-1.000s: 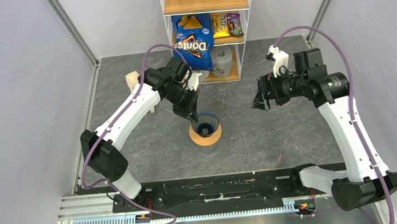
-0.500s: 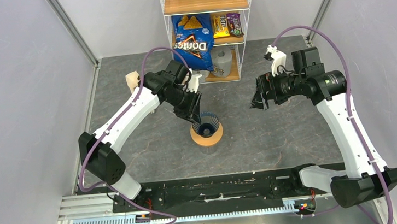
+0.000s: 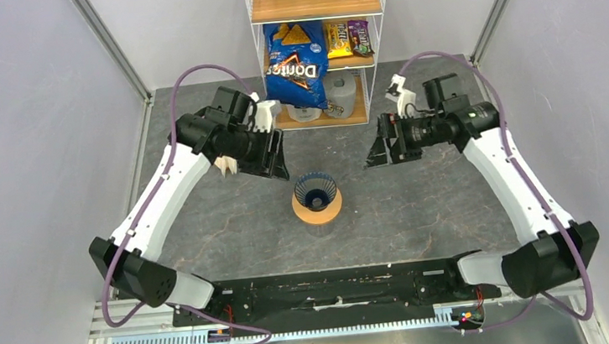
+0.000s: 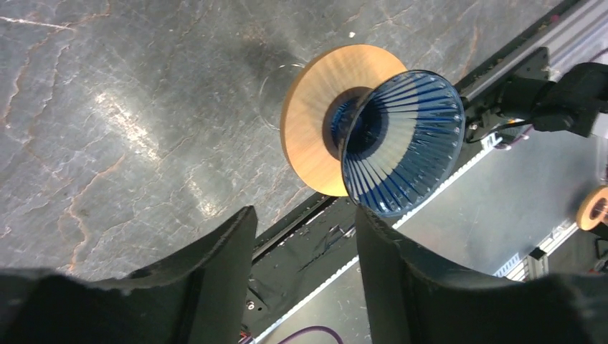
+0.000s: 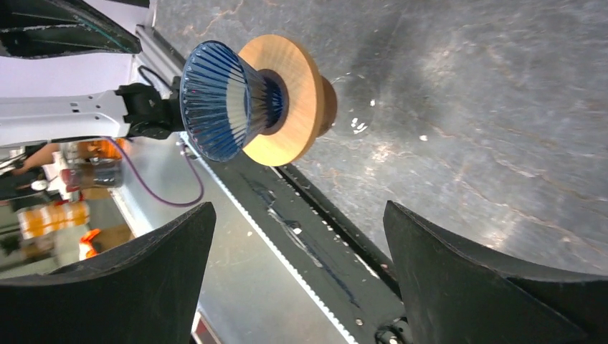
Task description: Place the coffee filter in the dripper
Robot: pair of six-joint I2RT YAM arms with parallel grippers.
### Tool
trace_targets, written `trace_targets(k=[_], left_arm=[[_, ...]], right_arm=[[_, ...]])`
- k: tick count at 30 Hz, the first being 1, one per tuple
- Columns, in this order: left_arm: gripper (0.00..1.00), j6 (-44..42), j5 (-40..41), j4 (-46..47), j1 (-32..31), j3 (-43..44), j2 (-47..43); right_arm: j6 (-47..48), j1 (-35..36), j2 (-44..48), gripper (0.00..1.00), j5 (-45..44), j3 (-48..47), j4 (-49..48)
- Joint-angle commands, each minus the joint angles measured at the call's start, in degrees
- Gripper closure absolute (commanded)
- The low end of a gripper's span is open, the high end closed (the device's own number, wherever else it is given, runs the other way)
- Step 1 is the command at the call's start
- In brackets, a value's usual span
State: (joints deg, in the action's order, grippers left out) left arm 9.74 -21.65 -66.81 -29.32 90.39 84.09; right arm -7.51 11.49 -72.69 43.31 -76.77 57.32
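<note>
The dark blue ribbed dripper (image 3: 316, 191) stands mouth up in a tan wooden ring (image 3: 317, 215) at the table's middle. It also shows in the left wrist view (image 4: 401, 143) and the right wrist view (image 5: 215, 100), and its inside looks empty. No white paper coffee filter shows in any view. My left gripper (image 3: 273, 165) is open and empty, up and to the left of the dripper; its jaws (image 4: 305, 244) stand apart. My right gripper (image 3: 379, 152) is open and empty, up and to the right of the dripper; its jaws (image 5: 297, 236) stand wide apart.
A wire shelf (image 3: 314, 2) stands at the back with a Doritos bag (image 3: 295, 63), candy packs (image 3: 349, 39) and pale cups (image 3: 344, 94). The ring rests on a clear glass (image 5: 351, 107). A black and metal rail (image 3: 321, 292) runs along the near edge.
My left gripper has drawn back from the dripper's rim, up and to the left. My right gripper has shifted slightly left and toward the back. The dripper has not moved.
</note>
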Motion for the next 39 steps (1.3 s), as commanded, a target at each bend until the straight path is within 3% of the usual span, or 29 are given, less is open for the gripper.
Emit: trace_targets(k=[1, 11, 22, 30, 39], left_arm=[[0.43, 0.6, -6.29, 1.76, 0.32, -2.25, -2.19], [0.54, 2.47, -11.58, 6.41, 0.31, -5.57, 0.21], [0.63, 3.44, -13.13, 7.37, 0.07, -6.66, 1.14], [0.65, 4.02, -12.54, 7.45, -0.12, -9.91, -0.3], [0.74, 4.58, -13.22, 8.6, -0.73, -9.8, 0.41]], right_arm=[[-5.87, 4.54, -2.27, 0.08, 2.42, -0.08, -6.32], [-9.16, 11.64, -9.36, 0.36, 0.32, -1.63, -9.5], [-9.32, 15.47, -11.08, 0.48, 1.43, -0.36, -11.34], [-9.79, 17.05, -12.04, 0.53, 0.9, -0.44, -11.48], [-10.0, 18.05, -12.87, 0.59, 0.15, -0.4, -11.79]])
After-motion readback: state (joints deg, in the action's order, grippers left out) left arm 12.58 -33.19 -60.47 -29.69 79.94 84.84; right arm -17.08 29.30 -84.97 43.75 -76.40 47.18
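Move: The blue coffee filter, standing in its wooden ring, lies about 8 cm to the right of the left hand, 3 cm back and some 8 cm lower. From the right hand it is roughly 15 cm to the left, 3 cm back and 9 cm down. The wooden ring sits right beneath the filter, about 4 cm under the filter's middle, and the glass stands straight below the ring, another 5 cm or so down. The coffee filter's rim is approached from both sides. The right hand sweeps some 10 cm left and sinks about 4 cm to the rim's right side, turning a little counter-clockwise, while its fingers narrow from wide open to under half. The left hand comes down, back and rightward, roughly 5 cm in all, to the left side of the rim, tipping slightly as its fingers close part-way; whether either hand touches the rim can't be seen clearly. ##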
